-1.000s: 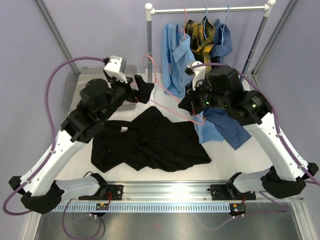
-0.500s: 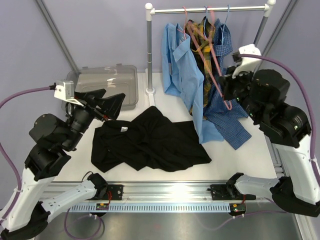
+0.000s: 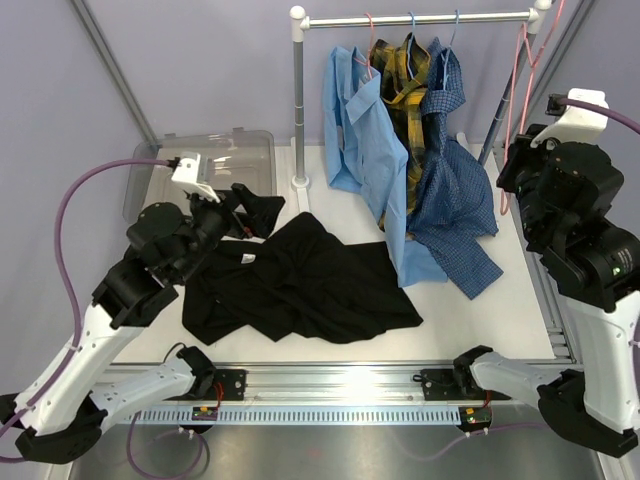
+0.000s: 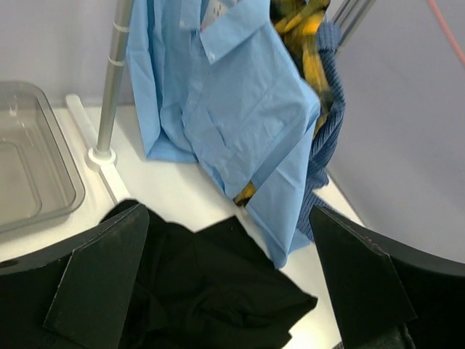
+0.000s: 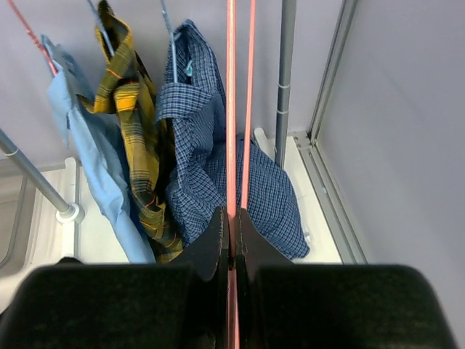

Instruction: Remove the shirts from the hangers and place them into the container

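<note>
A black shirt lies crumpled on the white table, off its hanger. My left gripper hovers open over its left edge; in the left wrist view the gripper has the black shirt below, and nothing between its fingers. The light blue shirt, plaid shirt and dark blue check shirt hang on wire hangers from the rail. My right gripper is shut on a bare pink hanger, held up at the far right. The grey container stands back left.
The silver rail spans the back on two posts; the left post stands beside the container. The dark check shirt's tail drapes onto the table. A metal frame rail runs along the right edge.
My right arm has swung up and right, carrying the pink hanger away from the shirts to the rail's right end. My left arm pulled back left, then returned over the black shirt.
</note>
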You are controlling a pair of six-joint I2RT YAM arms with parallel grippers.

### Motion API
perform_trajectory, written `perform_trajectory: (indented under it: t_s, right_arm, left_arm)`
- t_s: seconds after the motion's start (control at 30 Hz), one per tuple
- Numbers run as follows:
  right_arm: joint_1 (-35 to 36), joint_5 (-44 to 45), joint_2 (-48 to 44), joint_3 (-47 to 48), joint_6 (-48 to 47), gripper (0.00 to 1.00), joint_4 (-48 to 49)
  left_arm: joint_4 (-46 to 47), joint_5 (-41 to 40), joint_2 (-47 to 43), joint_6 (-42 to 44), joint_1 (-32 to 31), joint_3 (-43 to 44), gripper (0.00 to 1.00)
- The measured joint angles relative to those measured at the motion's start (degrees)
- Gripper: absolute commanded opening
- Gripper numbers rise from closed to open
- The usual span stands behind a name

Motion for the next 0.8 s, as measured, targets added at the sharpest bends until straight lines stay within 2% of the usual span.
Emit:
perform_trajectory:
  t_s: [0.1, 0.3, 0.43, 0.63, 0.8]
  right_arm:
    - [-4.42, -2.47, 1.05, -1.03, 2.08, 0.0, -0.61]
    - [-14.82, -14.12, 6.27, -2.56, 5.09, 0.0, -0.59]
    - [-18.45, -21.03, 10.82, -2.03, 5.07, 0.0, -0.61]
    - [-24.33, -28.13, 18.08, 2.69, 4.66, 0.0, -0.15]
    - [-27.69, -31.41, 25.03, 10.78, 4.22, 0.0, 0.11]
  left_arm:
    - [-0.96, 1.33, 1.4, -0.42, 0.0, -1.29, 0.99]
    - [-2.49, 2.95, 1.81, -0.81, 0.0, -3.74, 0.99]
    - [-2.51, 3.56, 1.03, -0.87, 0.0, -4.98, 0.99]
    - [-2.89, 3.91, -0.33, -1.05, 0.0, -7.17, 0.99]
    - [-3.98, 3.91, -1.27, -1.07, 0.0, -8.94, 0.99]
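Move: The free right end of the rack rail, where the hanger in my right hand is headed, lies about 38 cm ahead, 6 cm to the right and some 15 cm above. The blue checked shirt's middle is roughly 22 cm ahead, 7 cm left and 20 cm lower; the right post's middle is about 37 cm ahead, 11 cm right and 20 cm lower. From my empty left hand, the black shirt's middle is about 6 cm ahead, 13 cm right and 40 cm down, the container 40 cm ahead, 20 cm left and 36 cm down. Still pinching the empty pink hanger, my right hand reaches forward about 15 cm towards the rail's right end, passing right of the checked shirt. It dips some 8 cm on the way, tips down about 15 degrees, drifts slightly right, then begins to rise. My left hand, fingers kept wide open, sinks about 8 cm towards the black shirt and tips down a little. ##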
